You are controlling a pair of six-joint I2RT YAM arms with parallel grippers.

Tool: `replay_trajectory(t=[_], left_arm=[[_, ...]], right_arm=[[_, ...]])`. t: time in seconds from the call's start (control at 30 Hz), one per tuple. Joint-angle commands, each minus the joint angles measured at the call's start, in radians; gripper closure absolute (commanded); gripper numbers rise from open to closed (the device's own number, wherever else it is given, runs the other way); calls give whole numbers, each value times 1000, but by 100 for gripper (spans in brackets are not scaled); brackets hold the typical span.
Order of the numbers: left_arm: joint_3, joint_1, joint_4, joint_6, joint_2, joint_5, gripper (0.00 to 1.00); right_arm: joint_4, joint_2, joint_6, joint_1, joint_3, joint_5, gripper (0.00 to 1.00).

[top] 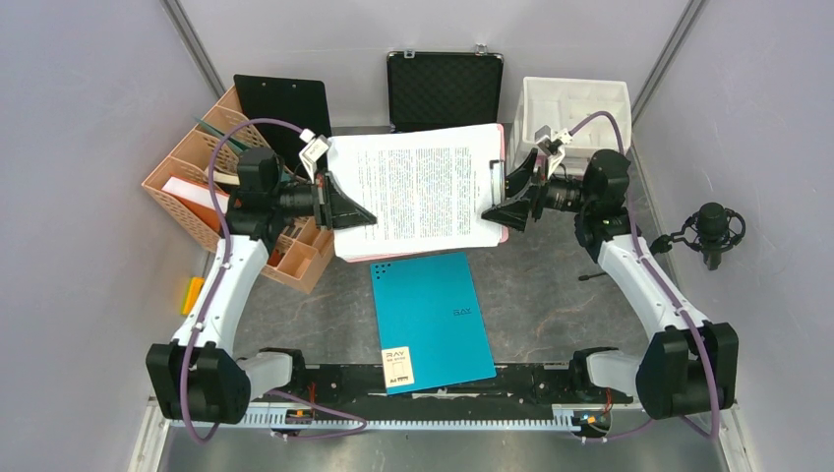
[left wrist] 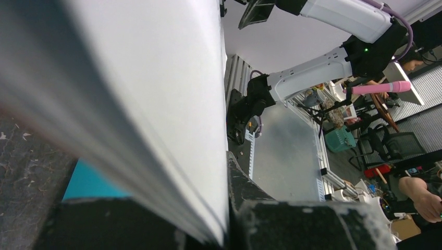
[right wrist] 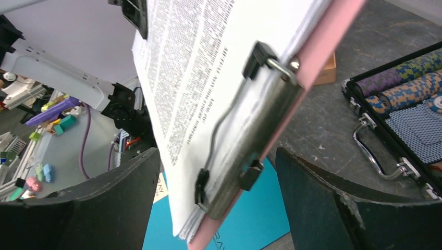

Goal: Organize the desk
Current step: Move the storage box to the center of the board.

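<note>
A pink clipboard with a thick stack of printed paper (top: 418,192) hangs above the desk (top: 551,295), roughly level. My left gripper (top: 344,211) is shut on its left edge; in the left wrist view the stack (left wrist: 156,78) fills the gap and presses against one finger (left wrist: 245,182). My right gripper (top: 502,202) is at the clip end. In the right wrist view its fingers (right wrist: 114,198) stand wide apart on either side of the metal clip (right wrist: 250,140) without touching it, so this gripper (right wrist: 219,172) is open. A teal folder (top: 433,315) lies flat on the desk below.
An open black case (top: 445,90) holding poker chips (right wrist: 401,104) stands at the back. A white bin (top: 575,103) is at the back right. A brown organizer (top: 192,187) with a black clipboard stands at the left. A microphone (top: 713,231) sits by the right wall.
</note>
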Motion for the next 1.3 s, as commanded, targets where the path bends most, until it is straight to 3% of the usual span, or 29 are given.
replay_trajectory(t=[0.0, 0.13, 0.3, 0.4, 0.53, 0.67, 0.8, 0.9, 0.97, 1.03, 1.07, 1.17, 1.27], left_arm=[[-23, 4, 71, 12, -30, 55, 98], [-34, 3, 82, 19, -18, 51, 98], [-48, 2, 92, 21, -13, 50, 98], [-54, 2, 93, 20, -16, 45, 98], [-53, 2, 93, 16, -15, 27, 98], [-42, 2, 84, 18, -12, -5, 97], [34, 3, -106, 157, 15, -75, 81], [114, 5, -284, 288, 45, -168, 60], [139, 6, -327, 331, 50, -234, 47], [155, 7, -348, 351, 44, -297, 31], [164, 10, -356, 357, 37, -324, 24], [199, 14, -397, 393, 22, -422, 6], [234, 14, -438, 429, 5, -542, 0]], right_arm=[[441, 14, 334, -2, -74, -64, 15], [785, 64, 602, 6, -143, -75, 22], [1225, 163, 932, 26, -176, -80, 39], [1450, 228, 1126, 34, -152, -88, 60], [1449, 244, 1130, 33, -138, -92, 86], [1356, 217, 1057, 32, -136, -100, 98], [1179, 164, 917, 21, -132, -105, 100], [879, 99, 695, -3, -106, -100, 100], [492, 43, 401, -27, -43, -69, 100], [17, 10, 5, -35, 79, 7, 100], [-122, 5, -100, -35, 125, 39, 100], [-179, -11, -124, -39, 162, 62, 100], [-268, -8, -170, -38, 204, 90, 100]])
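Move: The held clipboard's metal clip stands almost between the right hand's open fingertips, about 2 cm to the left, 1 cm ahead and level. From that hand, the chip case lies roughly 8 cm left, 12 cm ahead and 23 cm below; the storage drawers some 17 cm right, 13 cm ahead and 15 cm lower. From the left hand, still pinching the board's other end, the clip is about 23 cm right, 5 cm ahead and level. Back and to the left by about 2 cm each, turning some 20 degrees, the right hand closes on the near part of the clip while the left sinks slightly and keeps its pinch. Then the left opens wide, lets go and withdraws about 5 cm forward and a little left; the right untwists and carries the board forward, up and right. ##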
